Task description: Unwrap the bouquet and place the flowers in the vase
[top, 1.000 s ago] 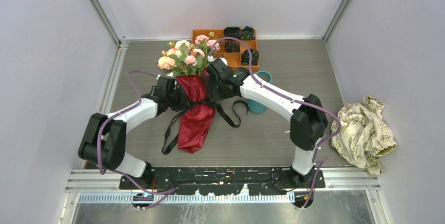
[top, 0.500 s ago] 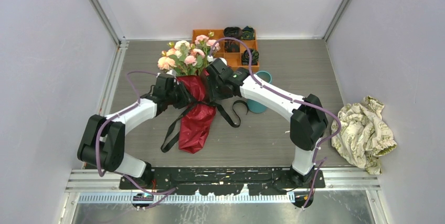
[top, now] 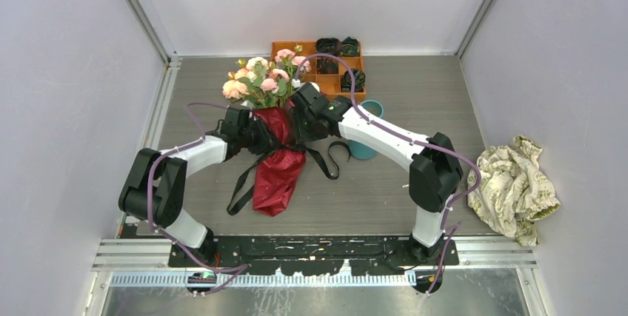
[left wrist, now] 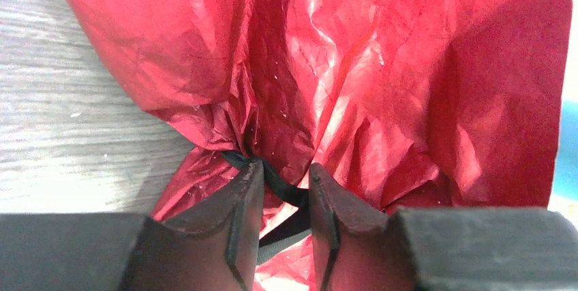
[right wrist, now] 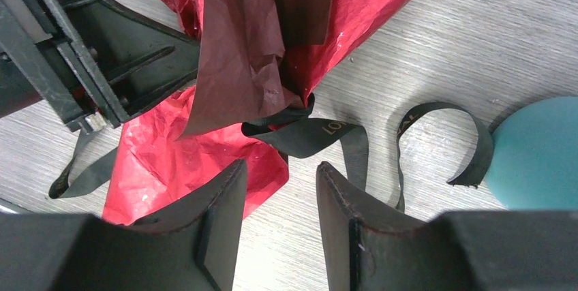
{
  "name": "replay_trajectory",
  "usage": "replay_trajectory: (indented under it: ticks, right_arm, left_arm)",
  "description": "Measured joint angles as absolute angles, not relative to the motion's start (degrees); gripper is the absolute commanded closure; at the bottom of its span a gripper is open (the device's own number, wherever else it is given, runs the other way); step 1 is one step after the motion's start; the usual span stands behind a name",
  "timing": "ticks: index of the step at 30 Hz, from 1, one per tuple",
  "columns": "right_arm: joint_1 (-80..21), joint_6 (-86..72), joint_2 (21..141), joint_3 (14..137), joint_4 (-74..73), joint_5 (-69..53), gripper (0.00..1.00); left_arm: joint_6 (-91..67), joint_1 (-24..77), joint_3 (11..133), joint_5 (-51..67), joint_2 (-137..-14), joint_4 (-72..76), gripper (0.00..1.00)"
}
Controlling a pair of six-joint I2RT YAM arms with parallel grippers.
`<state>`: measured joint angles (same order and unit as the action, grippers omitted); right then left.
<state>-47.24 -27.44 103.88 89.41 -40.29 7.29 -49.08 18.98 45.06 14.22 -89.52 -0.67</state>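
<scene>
The bouquet (top: 278, 168) lies on the table in dark red wrapping paper (left wrist: 382, 66), its pink and peach flowers (top: 261, 75) pointing to the back. A black ribbon (right wrist: 320, 134) is still round its waist, with loose ends trailing on both sides. My left gripper (top: 261, 135) is against the wrap's left side; in the left wrist view my left gripper (left wrist: 286, 168) is partly open, and the ribbon (left wrist: 283, 189) crosses the gap between its fingers. My right gripper (right wrist: 281, 165) is open over the ribbon by the wrap's right edge, holding nothing. The teal vase (top: 374, 107) stands half hidden behind my right arm.
An orange compartment tray (top: 285, 48) with dark rosettes sits at the back, just behind the flowers. A crumpled beige patterned cloth (top: 515, 186) lies at the right wall. The vase (right wrist: 538, 151) is close to the right of my right gripper, beside a curled ribbon end.
My left arm's elbow has swung inward and to the right, and its jaws have parted slightly. The bouquet and my right arm have barely moved.
</scene>
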Motion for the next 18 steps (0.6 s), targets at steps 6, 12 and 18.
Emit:
replay_trajectory:
  ticks: [6, 12, 18]
  right_arm:
    - [-47.46, -27.59, 104.03, 89.25, -40.25, 7.46, 0.55]
    - [-48.03, -27.62, 105.91, 88.2, -39.79, 7.94, 0.56]
    - [-48.45, -27.59, 109.01, 88.18, -39.44, 7.97, 0.55]
  left_arm:
    - [-49.36, 18.98, 46.72, 15.42, -93.03, -0.78, 1.0]
    - [-49.15, 18.98, 47.75, 15.88, -91.83, -2.85, 1.0]
    - [-48.1, 18.98, 48.12, 14.57, -84.53, -7.81, 1.0]
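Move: The black ribbon's knot on the red wrapping lies just beyond the left fingertips, about 1 cm ahead, 2 cm right and 2 cm below; the flowers spread some 16 cm straight ahead at about hand height. For the right hand, the ribbon just right of the knot is some 9 cm below, 2 cm ahead and 2 cm left. The ribbon's curled end lies about 8 cm to its right and 2 cm ahead, and the vase 14 cm right, 2 cm ahead. Left fingers, a third open around the black ribbon at the knot, shut and pinch it while easing down about 1 cm, then lift roughly 4 cm from that low point, drifting slightly back and left. Meanwhile the right hand, fingers kept about half open, sinks some 4 cm almost straight down beside the raised wrapping flap towards the ribbon right of the knot. ##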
